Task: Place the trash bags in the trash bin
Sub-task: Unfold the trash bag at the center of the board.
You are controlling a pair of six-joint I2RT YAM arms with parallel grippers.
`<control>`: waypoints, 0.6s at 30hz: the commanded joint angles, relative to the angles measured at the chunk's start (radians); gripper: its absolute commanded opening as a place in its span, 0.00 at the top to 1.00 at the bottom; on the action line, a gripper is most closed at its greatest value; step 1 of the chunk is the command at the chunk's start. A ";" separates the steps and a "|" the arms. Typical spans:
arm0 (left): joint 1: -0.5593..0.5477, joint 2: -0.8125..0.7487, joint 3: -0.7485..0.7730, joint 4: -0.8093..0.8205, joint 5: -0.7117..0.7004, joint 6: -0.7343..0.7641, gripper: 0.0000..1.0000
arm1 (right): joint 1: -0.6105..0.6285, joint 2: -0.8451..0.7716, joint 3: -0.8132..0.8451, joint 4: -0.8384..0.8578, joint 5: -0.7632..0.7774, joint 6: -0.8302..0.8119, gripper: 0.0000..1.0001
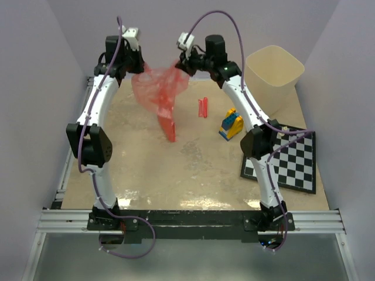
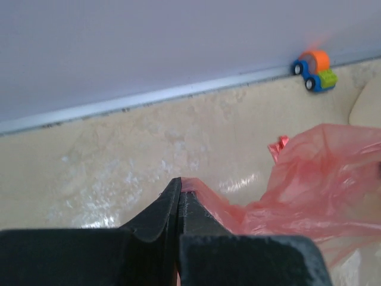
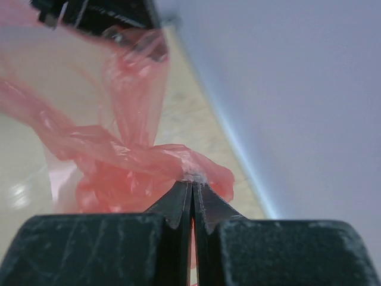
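Observation:
A crinkly translucent red trash bag (image 1: 159,93) hangs stretched between my two grippers above the far part of the table, its lower end drooping to the surface. My left gripper (image 1: 138,73) is shut on the bag's left edge (image 2: 196,189). On the other side my right gripper (image 1: 180,65) is shut on a bunched corner of the same bag (image 3: 191,170). A second trash bag, a narrow folded red strip (image 1: 203,108), lies on the table to the right. The cream trash bin (image 1: 273,73) stands upright at the far right, apart from both grippers.
Yellow-and-blue toy blocks (image 1: 231,124) sit right of the folded strip, close to my right arm. A checkerboard (image 1: 290,159) lies at the right edge. A small toy truck (image 2: 314,70) rests against the back wall. Walls close in the table.

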 commanded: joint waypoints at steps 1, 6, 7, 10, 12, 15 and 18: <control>0.013 -0.041 0.360 0.163 -0.028 0.015 1.00 | -0.013 -0.140 0.224 0.252 0.129 0.091 1.00; -0.068 -0.211 0.321 0.887 -0.156 0.054 1.00 | 0.097 -0.577 -0.396 1.283 0.295 -0.039 1.00; -0.114 -0.184 0.425 0.901 -0.185 0.133 1.00 | 0.122 -0.571 -0.332 1.255 0.277 -0.094 1.00; -0.211 -0.231 0.361 1.085 -0.163 0.289 1.00 | 0.168 -0.554 -0.209 1.188 0.198 -0.157 1.00; -0.264 -0.323 0.119 1.225 -0.167 0.408 1.00 | 0.182 -0.604 -0.395 1.213 0.183 -0.255 1.00; -0.291 -0.459 -0.344 1.313 -0.190 0.542 1.00 | 0.182 -0.680 -0.841 1.231 0.270 -0.422 1.00; -0.291 -0.574 -0.783 1.170 -0.249 0.504 1.00 | 0.167 -0.697 -1.225 0.970 0.385 -0.426 1.00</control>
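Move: Both grippers already pinch the trash bag's rim, about 13 cm apart. The bag's hanging middle is roughly 7 cm to the left hand's right, 7 cm back and 10 cm below; from the right hand it is about 6 cm left, 4 cm back and 12 cm below. Some 30 cm beneath the right hand, the red folded bags lie about 9 cm right and 4 cm ahead, the yellow-blue toy roughly 21 cm right and 6 cm back. Still pinching the trash bag's rim, both closed grippers fling it up high off the board, some 45 cm at the peak, swinging about 25 cm back towards the bases before sinking a few centimetres. Their fingers swing up by roughly 80 to 90 degrees until they point steeply upward, while the right hand also draws about 10 cm rightward, widening the stretch between them. ##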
